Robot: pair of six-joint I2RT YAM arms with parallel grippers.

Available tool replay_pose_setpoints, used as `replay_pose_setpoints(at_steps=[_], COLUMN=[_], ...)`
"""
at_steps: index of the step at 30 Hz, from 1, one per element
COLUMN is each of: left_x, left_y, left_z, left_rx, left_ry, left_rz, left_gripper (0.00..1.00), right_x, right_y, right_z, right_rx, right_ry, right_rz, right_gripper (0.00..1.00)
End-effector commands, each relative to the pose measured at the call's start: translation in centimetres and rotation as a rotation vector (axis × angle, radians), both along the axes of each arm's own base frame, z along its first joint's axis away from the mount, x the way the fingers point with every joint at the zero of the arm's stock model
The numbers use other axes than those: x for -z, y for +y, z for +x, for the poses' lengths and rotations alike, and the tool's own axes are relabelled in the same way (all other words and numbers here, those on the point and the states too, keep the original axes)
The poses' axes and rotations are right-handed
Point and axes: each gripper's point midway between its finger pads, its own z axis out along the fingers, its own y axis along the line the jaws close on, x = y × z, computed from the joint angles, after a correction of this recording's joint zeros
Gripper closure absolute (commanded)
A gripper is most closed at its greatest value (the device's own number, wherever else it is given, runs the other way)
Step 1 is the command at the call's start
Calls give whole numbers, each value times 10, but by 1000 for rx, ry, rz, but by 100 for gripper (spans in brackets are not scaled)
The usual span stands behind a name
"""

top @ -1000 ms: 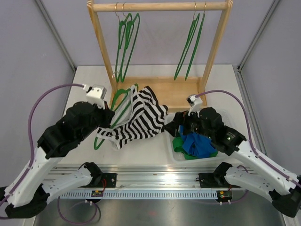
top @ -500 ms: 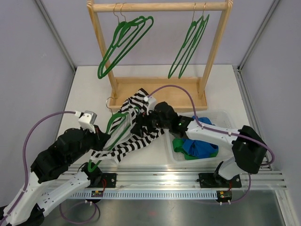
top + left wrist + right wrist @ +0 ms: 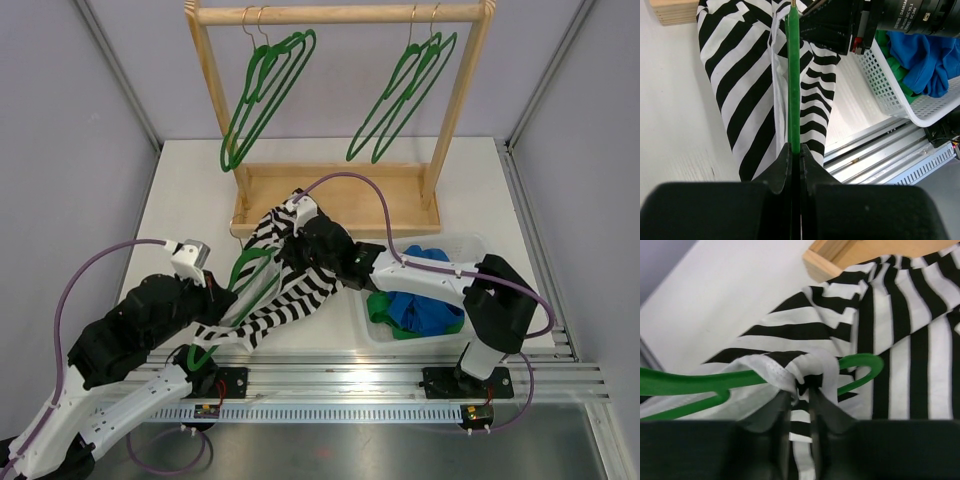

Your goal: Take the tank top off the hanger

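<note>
The black-and-white striped tank top lies crumpled on the white table in front of the rack, still draped over a green hanger. My left gripper is shut on the hanger's shoulder arm, the jaws pinching the green rod. The striped cloth hangs to both sides of it. My right gripper reaches in from the right. Its jaws are shut on a white-edged strap of the tank top, which loops over the hanger's arm.
A wooden rack stands behind, with green hangers swinging on its rail at left and right. A white basket holding blue and green clothes sits at the right, under my right arm.
My right arm swung left from the basket to the tank top, and its jaws closed on the strap. My left arm drew the hanger nearer. The rack's hangers swing.
</note>
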Motion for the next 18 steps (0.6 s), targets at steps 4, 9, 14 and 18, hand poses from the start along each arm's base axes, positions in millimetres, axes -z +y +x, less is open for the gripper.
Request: replay_pose_setpoints(at_steps=[4,9,14,18], left_x=[-17,-15,-15,-34], left_y=[-4,4,-4,-8], left_z=[-3,-7,-20,-32], left_rx=[30,19,100,163], left_ry=[-32,-17,20,-23], left_rz=[-43,-8,-15,-90], left_gripper=[100,100,100,100], right_x=[-13,-18,-5,19], right_y=[-8,-26,-59,-70], right_z=[28,44,80,98], right_rx=[114,205,312,340], right_ry=[-105,-149,-63,22], right_rz=[-58,-114,-172,-257], right_gripper=[100,100,100,100])
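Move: The tank top's strap, looped over the hanger's far end, lies right between the open right fingertips. From that hand the rack base is about 22 cm ahead, 14 cm right and 14 cm lower; the white basket is roughly 33 cm right, 2 cm back and 14 cm lower. The left hand grips the hanger, the strap about 12 cm ahead of it, 10 cm right and 7 cm lower. Right fingers pinch the strap and draw it about 7 cm forward, 4 cm right; left keeps the hanger. ##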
